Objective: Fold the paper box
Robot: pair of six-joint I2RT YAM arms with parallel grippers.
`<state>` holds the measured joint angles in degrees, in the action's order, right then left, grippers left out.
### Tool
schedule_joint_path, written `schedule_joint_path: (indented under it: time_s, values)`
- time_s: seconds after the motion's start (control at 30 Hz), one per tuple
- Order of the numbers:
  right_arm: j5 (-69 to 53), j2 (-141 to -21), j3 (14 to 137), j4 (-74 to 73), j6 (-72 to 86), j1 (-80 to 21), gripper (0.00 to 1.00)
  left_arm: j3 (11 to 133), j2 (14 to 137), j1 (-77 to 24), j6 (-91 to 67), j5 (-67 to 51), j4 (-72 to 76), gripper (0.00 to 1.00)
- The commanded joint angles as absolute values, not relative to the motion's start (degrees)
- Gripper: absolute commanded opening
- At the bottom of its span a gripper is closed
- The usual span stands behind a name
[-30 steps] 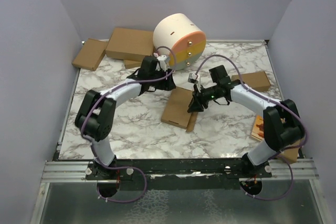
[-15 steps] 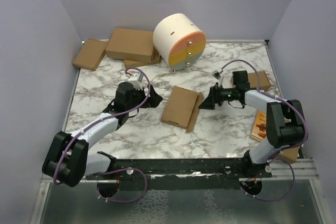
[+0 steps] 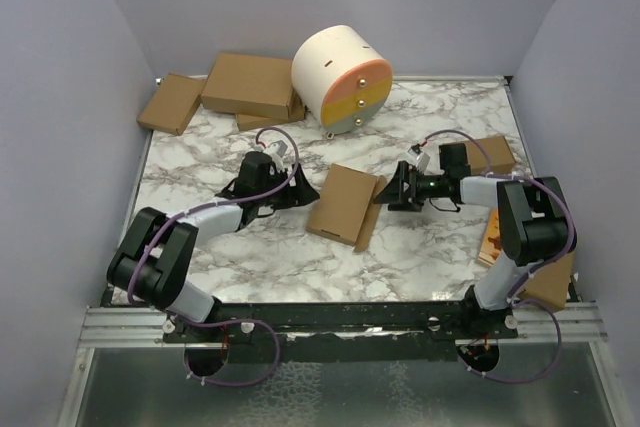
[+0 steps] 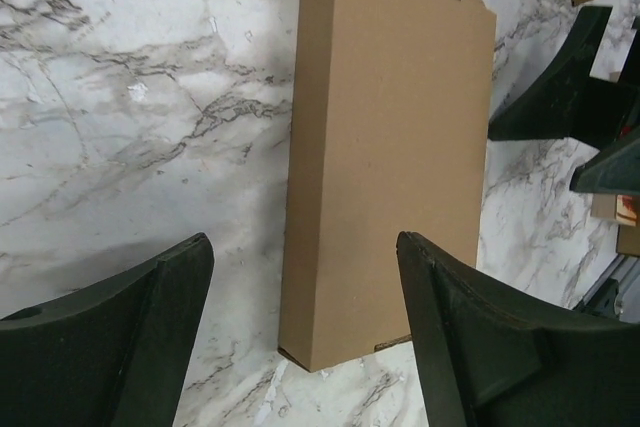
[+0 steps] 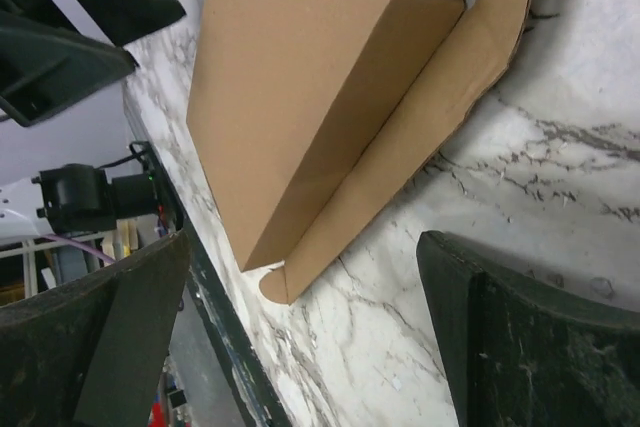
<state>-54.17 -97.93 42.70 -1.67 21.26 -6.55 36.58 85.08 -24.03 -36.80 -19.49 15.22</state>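
The paper box lies folded flat and thin in the middle of the marble table, with one long flap still spread out along its right side. My left gripper sits low just left of the box, open and pointing at it. From the left wrist the box runs away between and beyond my spread fingers, untouched. My right gripper is open just right of the flap. In its wrist view the box and flap lie ahead of the right gripper.
A white drum-shaped drawer unit with orange and yellow fronts stands at the back. Brown cartons are stacked at the back left, and a small carton lies behind the right arm. An orange item sits at the right edge.
Both grippers were close to the box a second ago. They have let go, drawn back to its left and right sides, dropped low and opened. The box stays put.
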Motion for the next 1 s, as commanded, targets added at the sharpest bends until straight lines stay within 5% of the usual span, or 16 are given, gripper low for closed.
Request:
schedule_joint_path:
  time_s: [0.0, 0.1, 0.4, 0.97]
  values:
    - [-51.48, -102.16, 44.19, -0.85, 25.8, -7.87, 0.96, 38.67, 87.71, -25.32, -37.75, -23.23, 14.88, 0.73]
    - [-51.66, -102.95, 44.82, -0.01, 26.83, -8.97, 0.85, 39.79, 90.02, -26.19, -37.79, -24.68, 14.95, 0.67]
    - [-50.9, -103.46, 45.1, 1.69, 28.92, -9.81, 0.82, 41.6, 93.82, -29.07, -37.8, -25.4, 15.27, 0.56]
    - [-55.89, -102.26, 42.46, 10.42, 34.2, -10.25, 0.5, 43.39, 96.11, -32.14, -38.33, -24.96, 15.65, 0.55]
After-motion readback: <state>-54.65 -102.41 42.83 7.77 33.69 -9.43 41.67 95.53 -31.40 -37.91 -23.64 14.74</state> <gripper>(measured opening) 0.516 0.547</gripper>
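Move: Ahead of the right fingers' inward reach, the upright-leaning side flap has its middle about 3 cm left, 3 cm back and 3 cm below the right hand; the paper box's middle is about 9 cm left, 2 cm back. From the left hand the box's middle lies roughly 8 cm right, 3 cm back and 5 cm lower, with the flap about 15 cm right and 6 cm back. The striped drawer drum stands some 25 cm ahead of that hand and 8 cm right. Sweeping rightward about 5 cm while sinking and drawing back about 3 cm each, the left hand half closes over the box's left long edge, one finger on the side wall, the other on top, turning about 10 degrees clockwise. The right hand eases some 2 cm left onto the flap and closes to half-open, its lower finger bearing on the flap's outer face, the other over the box's top edge. ##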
